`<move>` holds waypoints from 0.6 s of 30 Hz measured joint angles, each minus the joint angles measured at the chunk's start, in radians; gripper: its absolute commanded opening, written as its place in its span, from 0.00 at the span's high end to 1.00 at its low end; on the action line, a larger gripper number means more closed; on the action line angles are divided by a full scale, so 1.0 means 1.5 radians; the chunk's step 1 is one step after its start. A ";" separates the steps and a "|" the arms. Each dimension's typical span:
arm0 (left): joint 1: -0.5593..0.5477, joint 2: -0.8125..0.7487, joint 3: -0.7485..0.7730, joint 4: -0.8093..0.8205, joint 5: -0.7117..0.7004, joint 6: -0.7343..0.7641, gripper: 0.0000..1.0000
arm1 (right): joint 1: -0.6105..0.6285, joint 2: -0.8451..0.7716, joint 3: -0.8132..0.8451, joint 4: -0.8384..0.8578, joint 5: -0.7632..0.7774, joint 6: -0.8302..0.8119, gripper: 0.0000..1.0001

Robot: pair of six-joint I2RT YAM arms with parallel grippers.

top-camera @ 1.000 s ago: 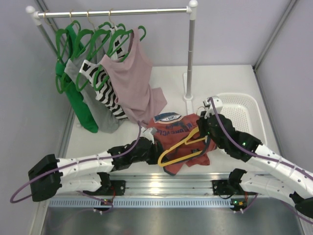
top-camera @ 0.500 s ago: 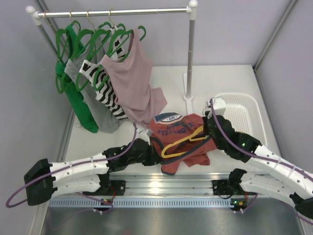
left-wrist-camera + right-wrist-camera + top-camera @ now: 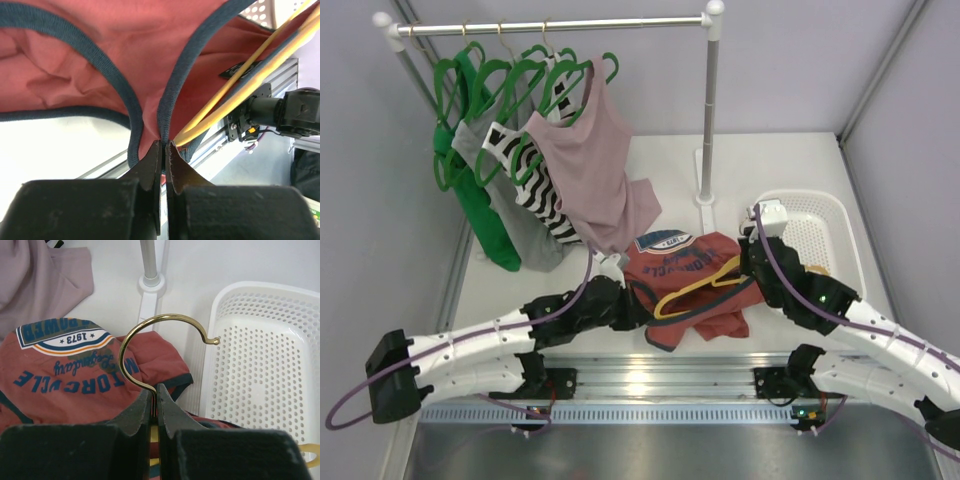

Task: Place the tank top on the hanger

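Observation:
The rust-red tank top (image 3: 685,270) with navy trim and a chest logo lies bunched on the table between the arms. It also shows in the left wrist view (image 3: 75,55) and in the right wrist view (image 3: 65,385). The yellow hanger (image 3: 695,287) lies across it, one end tucked under the fabric edge; its yellow bars show in the left wrist view (image 3: 235,90). My left gripper (image 3: 164,144) is shut on the navy trim of the tank top at its left edge (image 3: 638,300). My right gripper (image 3: 155,389) is shut on the hanger's metal hook (image 3: 165,322), at the top's right side (image 3: 752,262).
A white perforated basket (image 3: 825,235) stands at the right, close to my right arm. A clothes rail (image 3: 555,25) at the back holds green hangers (image 3: 485,80) with a dusty-pink tank top (image 3: 595,180) and a striped top (image 3: 535,185). Its post foot (image 3: 705,195) stands behind the tank top.
My left gripper has moved slightly left and up along the tank top's left edge, pulling fabric over the hanger's lower end. The hanger has shifted a little to the right with my right gripper.

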 measured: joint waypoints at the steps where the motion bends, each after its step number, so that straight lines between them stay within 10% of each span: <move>1: 0.000 -0.001 0.006 -0.005 -0.003 0.002 1.00 | 0.000 0.000 0.000 0.000 0.001 -0.001 1.00; 18: 0.000 0.104 0.230 -0.070 -0.017 0.102 1.00 | 0.000 0.008 0.030 -0.005 0.004 -0.005 1.00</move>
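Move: The hanger's left shoulder end is about 3 cm to the right of the left hand, 1 cm ahead and some 2 cm below it, beside the strap the hand already pinches. The hanger's neck lies roughly 13 cm ahead, 21 cm right and 8 cm higher, the shirt's chest print about 16 cm ahead, 5 cm right and 8 cm lower. From the right hand, the shoulder end is about 12 cm back, 18 cm left and 10 cm down. The navy-trimmed strap, still pinched in the shut left fingers, is drawn up and over the hanger's left shoulder: first almost straight up, then faster, up and to the right with some forward, along the hanger towards its neck. The lift is about 8 cm, the sideways travel 4 cm, and the fingertips tip up some 10 degrees. The right hand keeps its grip on the neck, holding nearly still and rising a centimetre or so at the end. ##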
